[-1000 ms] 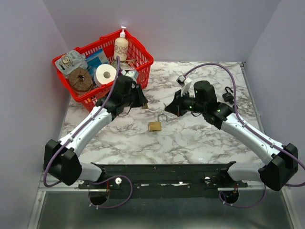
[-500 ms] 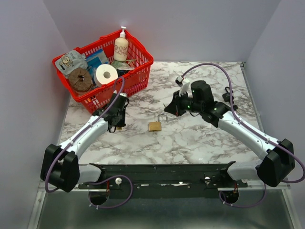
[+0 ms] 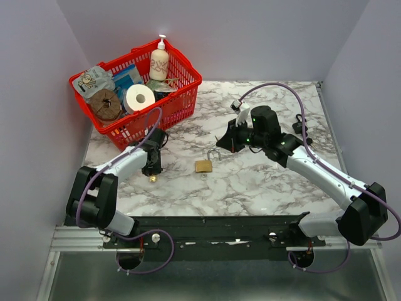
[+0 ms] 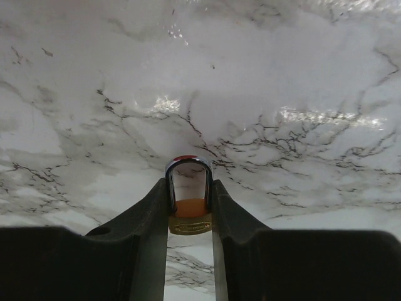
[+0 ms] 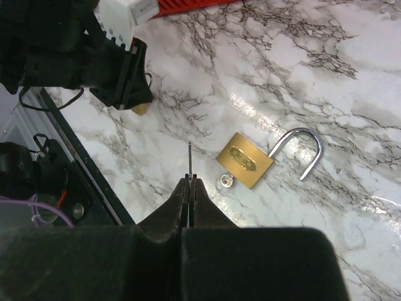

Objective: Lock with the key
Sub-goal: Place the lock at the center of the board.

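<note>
My left gripper (image 4: pixel 189 189) is shut on a small brass padlock (image 4: pixel 189 216) with a closed steel shackle, held just above the marble. From above, that gripper (image 3: pixel 152 168) sits at the table's left with the small padlock (image 3: pixel 153 179) below it. My right gripper (image 5: pixel 189 182) is shut on a thin key (image 5: pixel 189 160), seen edge-on and sticking out past its fingertips. It hovers beside a larger brass padlock (image 5: pixel 245 160) lying flat with its shackle swung open. A second key (image 5: pixel 225 182) sticks out of that padlock's base. That padlock (image 3: pixel 203 165) lies mid-table.
A red basket (image 3: pixel 185 94) with a lotion bottle, paper roll and packets stands at the back left. A black padlock (image 3: pixel 299 126) lies at the right, behind the right arm. The black rail (image 3: pixel 213 226) runs along the near edge.
My left arm has swung from beside the basket toward the near left and lowered the small padlock to the table. The right arm has barely shifted.
</note>
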### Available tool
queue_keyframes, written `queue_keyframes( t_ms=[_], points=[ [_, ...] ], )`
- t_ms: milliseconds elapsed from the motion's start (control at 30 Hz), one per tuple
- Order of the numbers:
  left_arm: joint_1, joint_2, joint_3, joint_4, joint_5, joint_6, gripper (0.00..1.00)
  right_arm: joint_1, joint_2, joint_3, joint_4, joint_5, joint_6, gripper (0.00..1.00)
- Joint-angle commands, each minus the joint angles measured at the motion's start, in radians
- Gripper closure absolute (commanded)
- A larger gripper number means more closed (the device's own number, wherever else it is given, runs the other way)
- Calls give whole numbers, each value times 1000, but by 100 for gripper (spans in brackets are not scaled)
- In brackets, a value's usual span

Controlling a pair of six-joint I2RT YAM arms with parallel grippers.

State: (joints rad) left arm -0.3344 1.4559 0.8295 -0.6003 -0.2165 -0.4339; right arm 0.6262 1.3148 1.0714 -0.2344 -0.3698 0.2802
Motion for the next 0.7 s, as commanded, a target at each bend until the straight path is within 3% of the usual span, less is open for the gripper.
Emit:
queue_keyframes(
  t_ms=[0,100,200,233,300,333,433,667],
  points=[
    [3,46,-16,26,23,-11,98,-6,-9,2,-17,26,7,99],
    [5,75,-26,53,35,-6,97,-6,-8,1,-19,22,5,99],
    [3,90,-23,63,40,0,85,-8,-3,1,-19,12,5,99],
    [3,92,-21,63,39,1,70,-8,-2,2,-17,12,5,99],
    [3,95,-17,60,49,4,54,-8,6,4,-17,11,8,99],
    [3,95,-13,54,49,3,36,-6,8,5,-17,14,11,99],
    [3,80,-9,37,49,0,22,-8,11,2,-16,31,23,99],
    [-18,-124,-10,22,158,24,19,-8,27,-19,10,-23,14,99]
  ],
)
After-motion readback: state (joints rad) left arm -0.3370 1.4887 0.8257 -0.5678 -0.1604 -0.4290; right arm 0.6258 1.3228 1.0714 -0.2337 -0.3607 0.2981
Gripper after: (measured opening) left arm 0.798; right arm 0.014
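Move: Just beneath the left hand, about 2 cm down and 1 cm back, is the bare patch of tabletop for the small brass padlock it already holds. The large padlock lies some 18 cm to the hand's right and 2 cm farther out; the red basket's middle is about 26 cm ahead, 4 cm left and 5 cm higher. From the right hand, that patch lies roughly 25 cm left, 4 cm back and 21 cm below. Lowering the small padlock about 1.5 cm onto the tabletop with a slight tip of the wrist, the left hand holds still there, then opens its fingers wide and lets go of the shackle. It ends drifting about 1 cm to the right and starting to rise, fingers still astride the padlock. ##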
